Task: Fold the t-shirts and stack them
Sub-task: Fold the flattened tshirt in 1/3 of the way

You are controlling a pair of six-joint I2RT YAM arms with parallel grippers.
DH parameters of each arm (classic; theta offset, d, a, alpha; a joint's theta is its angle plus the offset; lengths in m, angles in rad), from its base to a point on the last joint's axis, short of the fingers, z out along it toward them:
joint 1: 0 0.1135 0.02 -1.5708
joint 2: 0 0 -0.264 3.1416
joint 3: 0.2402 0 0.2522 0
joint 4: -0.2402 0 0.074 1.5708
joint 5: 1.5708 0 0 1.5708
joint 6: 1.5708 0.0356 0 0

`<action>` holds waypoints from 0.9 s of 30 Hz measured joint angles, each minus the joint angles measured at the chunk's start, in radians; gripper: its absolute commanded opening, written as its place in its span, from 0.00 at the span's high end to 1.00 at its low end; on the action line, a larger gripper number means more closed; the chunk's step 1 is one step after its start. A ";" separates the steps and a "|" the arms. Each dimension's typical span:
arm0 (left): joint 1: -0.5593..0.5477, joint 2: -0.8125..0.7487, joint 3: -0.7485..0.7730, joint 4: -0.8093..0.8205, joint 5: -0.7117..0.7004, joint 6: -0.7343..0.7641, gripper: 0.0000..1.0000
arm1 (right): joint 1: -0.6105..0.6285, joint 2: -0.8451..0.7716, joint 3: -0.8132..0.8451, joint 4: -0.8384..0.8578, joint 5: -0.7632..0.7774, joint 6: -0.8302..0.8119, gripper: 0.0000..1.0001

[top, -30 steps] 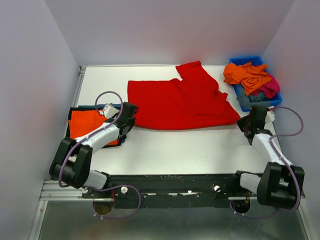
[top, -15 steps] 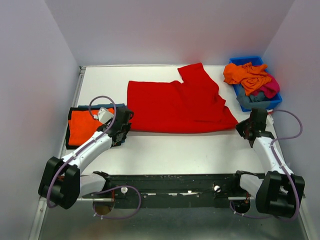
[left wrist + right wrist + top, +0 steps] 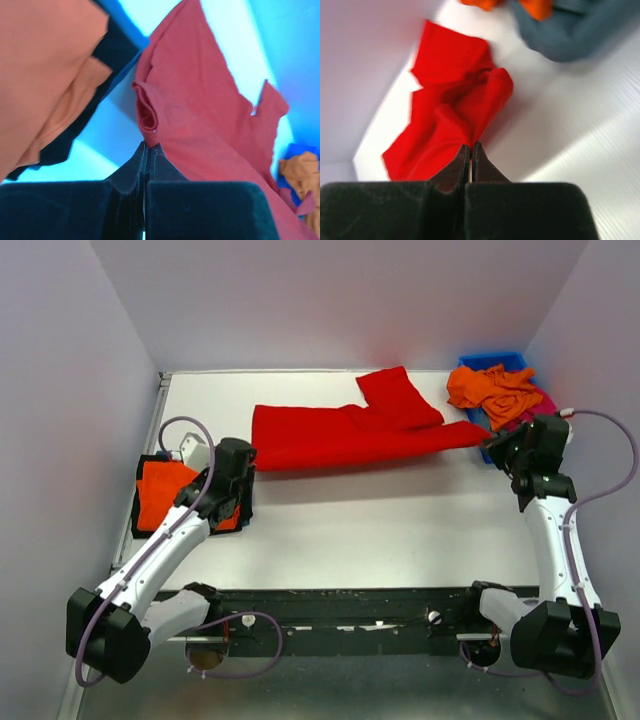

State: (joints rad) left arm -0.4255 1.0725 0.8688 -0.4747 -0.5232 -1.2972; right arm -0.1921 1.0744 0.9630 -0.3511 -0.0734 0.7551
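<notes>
The large red t-shirt (image 3: 340,435) stretches across the back of the table, its near edge lifted off the surface between both grippers. My left gripper (image 3: 248,454) is shut on its left hem corner (image 3: 148,131). At the other end my right gripper (image 3: 492,437) is shut on the right corner (image 3: 470,131). One sleeve (image 3: 395,395) lies flat toward the back. A folded orange t-shirt (image 3: 160,495) rests on darker folded ones at the left edge, also in the left wrist view (image 3: 45,75).
A blue bin (image 3: 508,361) at the back right holds a crumpled orange t-shirt (image 3: 495,390), a magenta one (image 3: 548,400) and a grey one (image 3: 570,30). White walls enclose the table on three sides. Both arm bases stand at the near edge.
Both grippers have risen and moved toward the back wall, carrying the red shirt's near edge up and back. The shirt now looks narrower from front to back.
</notes>
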 measured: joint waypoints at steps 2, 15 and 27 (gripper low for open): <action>0.000 -0.023 -0.068 0.014 0.013 -0.001 1.00 | -0.010 -0.018 -0.048 -0.056 0.060 0.020 0.99; -0.048 -0.102 -0.366 0.008 0.152 -0.008 1.00 | -0.135 -0.328 -0.500 -0.281 0.195 0.083 0.99; -0.061 -0.239 -0.408 -0.037 0.154 -0.011 0.24 | -0.137 -0.460 -0.500 -0.345 0.247 0.134 0.37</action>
State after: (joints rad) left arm -0.4866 0.8337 0.4610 -0.5121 -0.3691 -1.3079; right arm -0.3294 0.6144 0.4629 -0.6964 0.1734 0.8890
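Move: Both hands hold the red t-shirt's near corners off the table. The left corner goes to bare table about 9 cm back and 14 cm below the left hand; the folded stack is some 18 cm to this hand's left, level with it and 12 cm lower. The right corner goes to bare table about 15 cm back, 3 cm right and 18 cm below the right hand; the blue bin stands some 18 cm ahead, 12 cm right and 14 cm below. Sweep both grippers down and back together, still pinching the t-shirt's corners, to draw its near edge onto the bare table: the right about 15 cm back and 18 cm down, turning some 20 degrees clockwise, the left a little less each way, fingers tipping further down on both. Hold them low, then open both and let go of the cloth. ##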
